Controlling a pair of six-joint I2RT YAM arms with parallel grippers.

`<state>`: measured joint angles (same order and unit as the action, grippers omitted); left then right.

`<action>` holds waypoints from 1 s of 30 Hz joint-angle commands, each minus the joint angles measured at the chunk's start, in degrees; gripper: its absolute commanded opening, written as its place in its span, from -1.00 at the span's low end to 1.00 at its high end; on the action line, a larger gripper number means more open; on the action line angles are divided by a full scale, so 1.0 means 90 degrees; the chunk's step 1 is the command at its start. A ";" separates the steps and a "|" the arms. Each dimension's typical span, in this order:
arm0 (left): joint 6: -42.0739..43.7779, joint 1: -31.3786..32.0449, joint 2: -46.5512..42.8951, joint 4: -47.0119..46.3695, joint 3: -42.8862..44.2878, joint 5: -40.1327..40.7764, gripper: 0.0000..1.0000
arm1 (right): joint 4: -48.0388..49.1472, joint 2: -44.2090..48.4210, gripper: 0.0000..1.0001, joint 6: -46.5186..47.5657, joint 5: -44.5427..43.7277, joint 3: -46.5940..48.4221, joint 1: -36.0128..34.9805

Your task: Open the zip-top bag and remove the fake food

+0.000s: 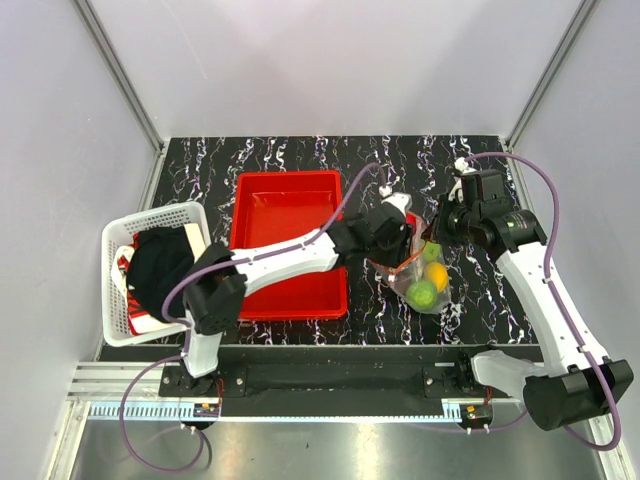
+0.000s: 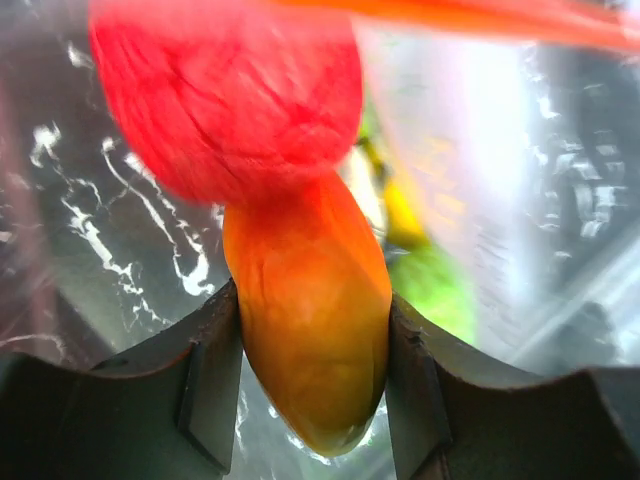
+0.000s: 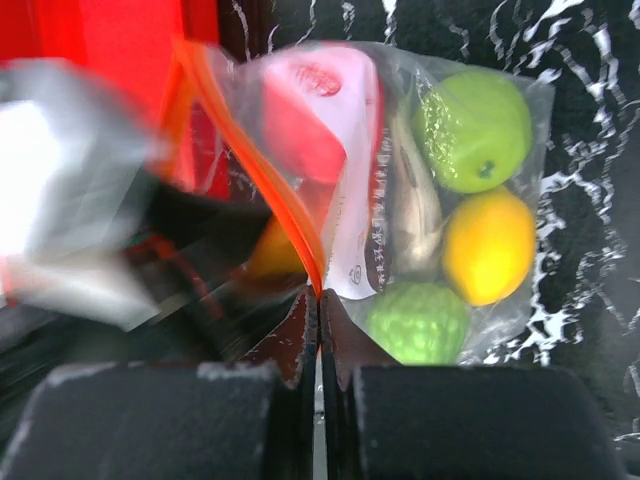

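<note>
The zip-top bag (image 1: 425, 278) lies right of the red tray, its mouth toward the left arm. My left gripper (image 1: 397, 240) reaches into the mouth. In the left wrist view it (image 2: 312, 335) is shut on an orange fake food piece (image 2: 310, 390), with a red fruit (image 2: 230, 90) just beyond. My right gripper (image 1: 438, 232) is shut on the bag's red-orange zip strip (image 3: 265, 170), pinched at its fingertips (image 3: 318, 300). Inside the bag are a smooth green fruit (image 3: 475, 130), a yellow one (image 3: 490, 245), a bumpy green one (image 3: 420, 322) and a grey fish (image 3: 415, 215).
A red tray (image 1: 285, 215) sits left of the bag, under the left forearm. A white basket (image 1: 150, 217) holding a dark cloth (image 1: 160, 262) stands at the table's left edge. Black marbled tabletop surrounds the bag.
</note>
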<state>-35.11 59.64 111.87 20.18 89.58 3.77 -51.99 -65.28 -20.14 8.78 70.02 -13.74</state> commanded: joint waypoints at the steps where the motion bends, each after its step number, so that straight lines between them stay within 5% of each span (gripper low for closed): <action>1: 0.0298 0.0024 -0.0926 0.0393 0.0720 -0.0028 -1.00 | 0.0288 0.0192 -1.00 0.0363 -0.0505 -0.0016 -0.0036; 8: 0.0785 -0.0210 -0.1609 0.0892 0.0770 -0.0330 -1.00 | 0.0317 0.0202 -1.00 0.0421 -0.0652 -0.0007 -0.0036; 15: 0.0777 -0.0854 -0.2100 0.0462 0.0046 -0.2037 -1.00 | 0.0327 0.0319 -1.00 0.0431 -0.0672 0.0071 -0.0026; 23: 0.0571 -0.0962 -0.3425 0.0316 -0.1551 -0.0032 -1.00 | 0.0346 0.0446 -1.00 0.0422 -0.0594 0.0160 -0.0036; 30: -0.0082 -0.1118 -0.4773 0.0025 -0.3613 0.0363 -1.00 | 0.0552 0.0593 -1.00 0.0314 -0.0448 0.0169 -0.0036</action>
<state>-31.44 49.95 74.67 25.41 64.79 2.81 -50.19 -61.45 -17.17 4.03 69.73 -13.74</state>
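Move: The orange-red fake fruit is already between the left fingers, at the bag's mouth; the red tray's middle lies about 25 cm to the left, 6 cm ahead and 10 cm below. Still in the bag, the red fruit lies roughly 7 cm ahead and 3 cm right, the green one 6 cm back and 7 cm right, the yellow one 1 cm back and 10 cm right. From the right hand, the tray's middle is some 33 cm left, 5 cm ahead and 19 cm below. The orange-red fruit, kept in the left fingers, is lifted about 15 cm clear of the open bag, then carried left, some 16 cm in all, to the tray's right-hand side, sinking 6 to 7 cm on the way. The right fingers keep their pinch on the bag's orange zip rim, shifting a little right and then slightly up. ##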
